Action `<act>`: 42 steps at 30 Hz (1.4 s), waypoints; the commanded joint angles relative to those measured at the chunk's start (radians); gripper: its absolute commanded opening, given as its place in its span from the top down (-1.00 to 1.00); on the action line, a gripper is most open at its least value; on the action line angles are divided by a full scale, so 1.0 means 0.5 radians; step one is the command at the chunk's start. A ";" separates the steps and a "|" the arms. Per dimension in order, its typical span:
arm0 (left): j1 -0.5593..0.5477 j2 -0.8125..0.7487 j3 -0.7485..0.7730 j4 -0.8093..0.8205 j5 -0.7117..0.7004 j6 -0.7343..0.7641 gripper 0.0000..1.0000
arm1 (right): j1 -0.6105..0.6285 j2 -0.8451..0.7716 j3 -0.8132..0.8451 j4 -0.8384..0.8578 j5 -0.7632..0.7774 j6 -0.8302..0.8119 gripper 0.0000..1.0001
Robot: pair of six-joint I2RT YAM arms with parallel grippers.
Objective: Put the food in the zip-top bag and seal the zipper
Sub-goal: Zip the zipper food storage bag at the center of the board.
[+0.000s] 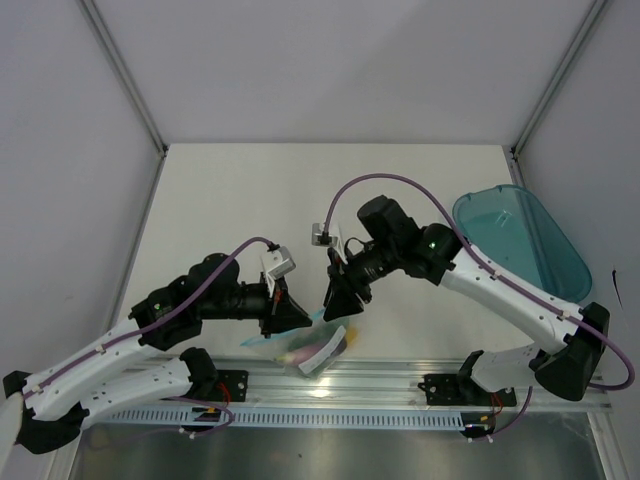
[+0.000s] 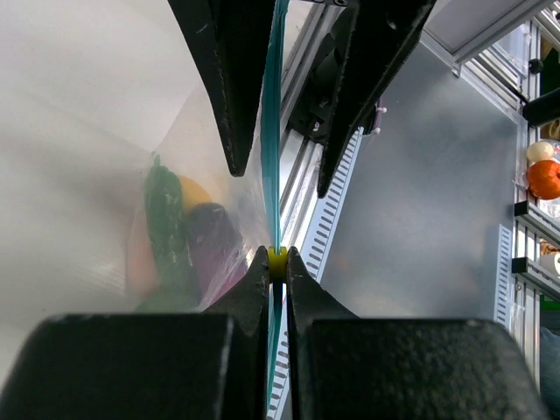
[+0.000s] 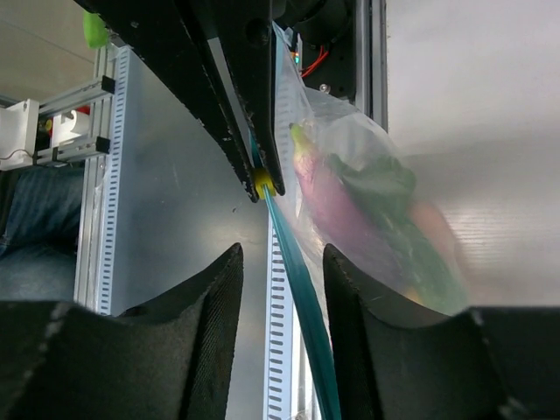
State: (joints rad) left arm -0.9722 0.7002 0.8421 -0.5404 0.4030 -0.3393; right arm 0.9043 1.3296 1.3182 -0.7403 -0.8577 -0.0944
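The zip-top bag (image 1: 318, 350) hangs at the table's near edge between both grippers, and the food is inside it. Through the plastic I see the green pepper (image 2: 166, 229), purple eggplant (image 2: 215, 241), yellow pepper (image 2: 194, 191) and a pinkish egg (image 2: 138, 262); the eggplant (image 3: 325, 203) also shows in the right wrist view. My left gripper (image 2: 276, 255) is shut on the zipper (image 2: 273, 131) at its yellow slider (image 3: 263, 182). My right gripper (image 3: 282, 254) is open, straddling the teal zipper strip (image 3: 302, 280) a short way along, with its fingers (image 2: 229, 96) not touching the strip.
A translucent teal oval tray (image 1: 520, 245) lies at the right edge of the table. An aluminium rail (image 1: 400, 385) and slotted cable duct run along the near edge under the bag. Shelves with an orange toy (image 2: 544, 178) stand beyond.
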 commanded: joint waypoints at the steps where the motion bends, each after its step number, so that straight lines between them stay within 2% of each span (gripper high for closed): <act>1: 0.002 -0.001 0.083 0.044 0.047 0.013 0.99 | 0.017 -0.002 0.017 0.002 0.031 -0.029 0.13; 3: 0.002 -0.004 0.083 0.041 0.053 0.013 0.99 | 0.020 0.016 0.017 0.008 0.049 -0.026 0.17; 5: 0.002 -0.011 0.080 0.047 0.050 0.010 0.99 | 0.023 0.028 0.020 0.017 0.080 -0.014 0.32; 9: 0.002 -0.023 0.080 0.050 0.062 0.007 0.99 | 0.051 0.074 0.027 0.045 0.144 0.014 0.49; 10: 0.002 -0.029 0.083 0.053 0.062 0.007 0.99 | 0.072 0.086 0.024 0.063 0.172 0.023 0.65; 12: 0.002 -0.041 0.083 0.038 0.038 0.004 0.99 | 0.090 0.102 0.017 0.097 0.331 0.093 0.80; 13: 0.002 -0.047 0.074 0.035 0.032 0.004 0.99 | 0.100 0.105 -0.004 0.142 0.399 0.124 1.00; 18: 0.002 -0.078 0.065 -0.011 -0.045 -0.002 0.99 | 0.084 -0.014 -0.218 0.471 1.079 0.529 1.00; 20: 0.002 -0.087 0.068 -0.039 -0.140 -0.015 0.99 | 0.045 -0.054 -0.277 0.520 1.218 0.682 1.00; 23: 0.002 -0.112 0.074 -0.152 -0.293 -0.024 0.99 | 0.008 -0.131 -0.366 0.542 1.604 0.832 1.00; 24: 0.002 -0.112 0.074 -0.168 -0.312 -0.024 0.99 | -0.014 -0.153 -0.387 0.542 1.605 0.867 1.00; 32: 0.002 -0.216 0.043 -0.238 -0.386 -0.039 0.99 | -0.198 -0.386 -0.519 0.385 2.175 1.081 1.00; 39: 0.002 -0.238 0.049 -0.272 -0.438 -0.042 0.99 | -0.235 -0.515 -0.553 0.348 2.151 1.094 1.00; 42: 0.002 -0.228 0.052 -0.284 -0.496 -0.064 0.99 | -0.235 -0.515 -0.596 0.446 1.965 1.045 1.00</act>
State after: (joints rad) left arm -0.9634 0.6098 0.8417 -0.6098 0.1486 -0.3420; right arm 0.8310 1.0786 1.0466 -0.5163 0.0143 0.4519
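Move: The right hand, half open, straddles the blue zipper strip; the stretch it will shut on is about 2 cm below it, 1 cm ahead and 1 cm to its left. The yellow slider, still held in the left fingers, lies level with the right hand and some 4 cm to its left, 2 cm below. The food is roughly 4 cm back, 2 cm left and 12 below. From the left hand, that stretch of strip is about 3 cm right and 1 cm ahead, level in height. Pinching the zipper strip just right of the slider, the right hand first sinks about 2 cm as its fingers finish closing, then draws the strip away from the left hand, forward and to the right some 14 cm, turning about 60 degrees clockwise. The left fingers keep their hold on the slider; that hand eases about 3 cm forward and 3 cm left. ##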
